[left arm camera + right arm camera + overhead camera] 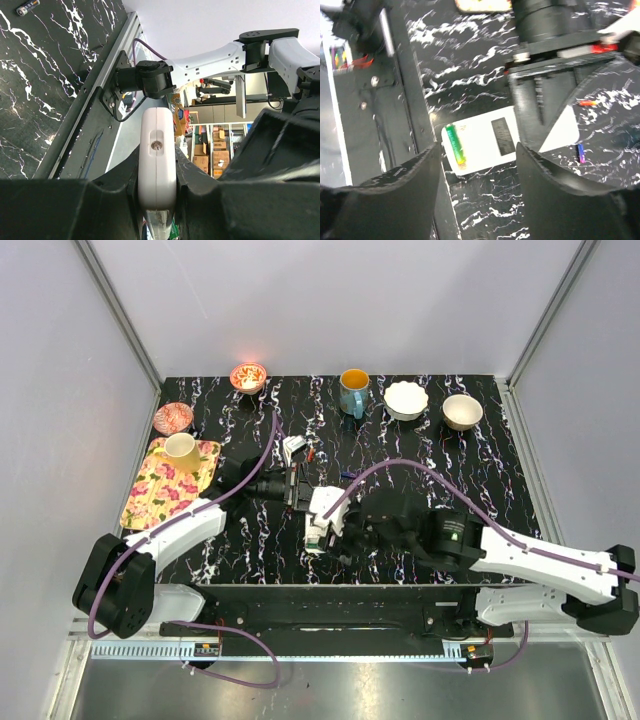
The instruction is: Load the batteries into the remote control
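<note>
My left gripper (157, 172) is shut on the white remote control (157, 155), clamping it edge-on by its two flat faces. In the right wrist view the remote control (480, 142) shows its plain white back with a dark label. A green battery (455, 146) lies across its near end. My right gripper (477, 148) hovers just above that end, open, with nothing between its fingers. A reddish-orange battery (587, 102) and a bluish battery (580, 153) lie loose on the black marbled table (470, 60). From above, both grippers meet over the remote control (322, 512).
A small white part of the arm sits behind the left gripper. A floral tray (160, 490) carrying a yellow cup (181, 451) sits at the left. An orange-and-blue mug (353, 390), two bowls (406, 399) and small dishes (248, 376) line the back edge. Another battery (27, 7) lies apart.
</note>
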Controlling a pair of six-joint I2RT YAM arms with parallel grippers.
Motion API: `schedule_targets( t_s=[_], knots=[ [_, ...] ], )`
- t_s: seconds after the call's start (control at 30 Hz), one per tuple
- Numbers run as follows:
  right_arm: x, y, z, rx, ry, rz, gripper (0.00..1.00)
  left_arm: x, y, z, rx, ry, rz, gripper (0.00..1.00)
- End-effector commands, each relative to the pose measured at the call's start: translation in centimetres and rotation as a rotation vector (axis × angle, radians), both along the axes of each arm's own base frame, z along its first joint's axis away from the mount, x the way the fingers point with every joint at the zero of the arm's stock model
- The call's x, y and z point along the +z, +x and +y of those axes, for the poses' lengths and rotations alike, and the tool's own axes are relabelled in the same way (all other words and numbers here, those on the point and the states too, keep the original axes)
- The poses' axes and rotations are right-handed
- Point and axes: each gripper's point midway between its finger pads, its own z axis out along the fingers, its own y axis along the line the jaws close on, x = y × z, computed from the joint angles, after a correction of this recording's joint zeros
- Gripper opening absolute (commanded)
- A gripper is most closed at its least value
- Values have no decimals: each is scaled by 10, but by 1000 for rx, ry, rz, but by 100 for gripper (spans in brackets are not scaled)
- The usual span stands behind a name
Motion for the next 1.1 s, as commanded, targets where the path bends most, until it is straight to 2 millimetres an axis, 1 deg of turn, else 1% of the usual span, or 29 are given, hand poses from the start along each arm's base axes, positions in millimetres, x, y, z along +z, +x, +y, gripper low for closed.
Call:
schedule_targets(
  t_s=[0.0, 0.07, 0.1, 0.13, 0.2, 0.23, 0.27, 0.3, 0.33, 0.37, 0.43, 0.47, 0.57, 0.63, 0.67, 0.7, 0.77, 0.93, 1.07],
  knots=[
    [67, 38, -13, -326, 312, 4, 70, 10, 5, -2, 18, -35, -51, 0],
    [67, 58, -23, -481, 385, 60, 71, 14, 11, -2, 49, -51, -64, 0],
    [64, 62, -24, -539, 427, 145, 73, 15, 15, -3, 77, -54, -70, 0],
    [62, 71, -28, -588, 446, 183, 75, 20, 19, -4, 95, -71, -75, 0],
    [54, 75, -31, -660, 480, 289, 78, 22, 27, -4, 144, -79, -76, 0],
    [51, 74, -30, -659, 483, 321, 81, 28, 31, -4, 165, -100, -80, 0],
    [45, 75, -32, -679, 474, 344, 83, 26, 36, -3, 203, -101, -75, 0],
    [44, 73, -31, -686, 484, 378, 86, 27, 39, -2, 222, -106, -74, 0],
    [41, 69, -29, -665, 475, 400, 95, 32, 42, -1, 239, -125, -82, 0],
    [35, 68, -30, -676, 456, 410, 97, 32, 46, 0, 267, -129, -80, 0],
    [30, 63, -30, -669, 443, 442, 99, 36, 48, 1, 295, -142, -82, 0],
    [26, 60, -31, -664, 434, 452, 100, 35, 51, 2, 317, -143, -80, 0],
    [17, 49, -27, -623, 413, 500, 99, 34, 54, 3, 342, -151, -72, 0],
    [12, 40, -23, -583, 392, 538, 100, 37, 56, 4, 352, -174, -69, 0],
    [6, 39, -23, -585, 370, 549, 100, 38, 55, 4, 351, -181, -69, 0],
    [3, 38, -23, -587, 359, 557, 100, 37, 55, 4, 351, -185, -64, 0],
    [-3, 37, -24, -594, 344, 563, 100, 42, 55, 4, 351, -204, -70, 0],
    [-10, 36, -23, -598, 336, 578, 100, 47, 55, 5, 354, -215, -85, 0],
    [-14, 39, -21, -611, 338, 581, 100, 48, 53, 5, 348, -218, -90, 0]
  ],
)
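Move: The green battery already lies in the remote's open compartment, about 5 cm below the right hand, 2 cm to its left and 1 cm back. The battery cover lies on the table, roughly 12 cm ahead of the right hand and 8 cm right; the purple battery is some 21 cm ahead and 5 cm right, both about 22 cm down. From the left hand, which grips the remote, the green battery is about 7 cm back, in line sideways and 1 cm lower. Open the right gripper fully while swinging it forward and up off the green battery, drifting right, then bring it back and down beside the remote, rolling it some 50 degrees clockwise as seen from behind the fingers. Keep the left grip on the remote and carry it about 5 cm forward, turning it some 20 degrees counter-clockwise, then slightly up. ##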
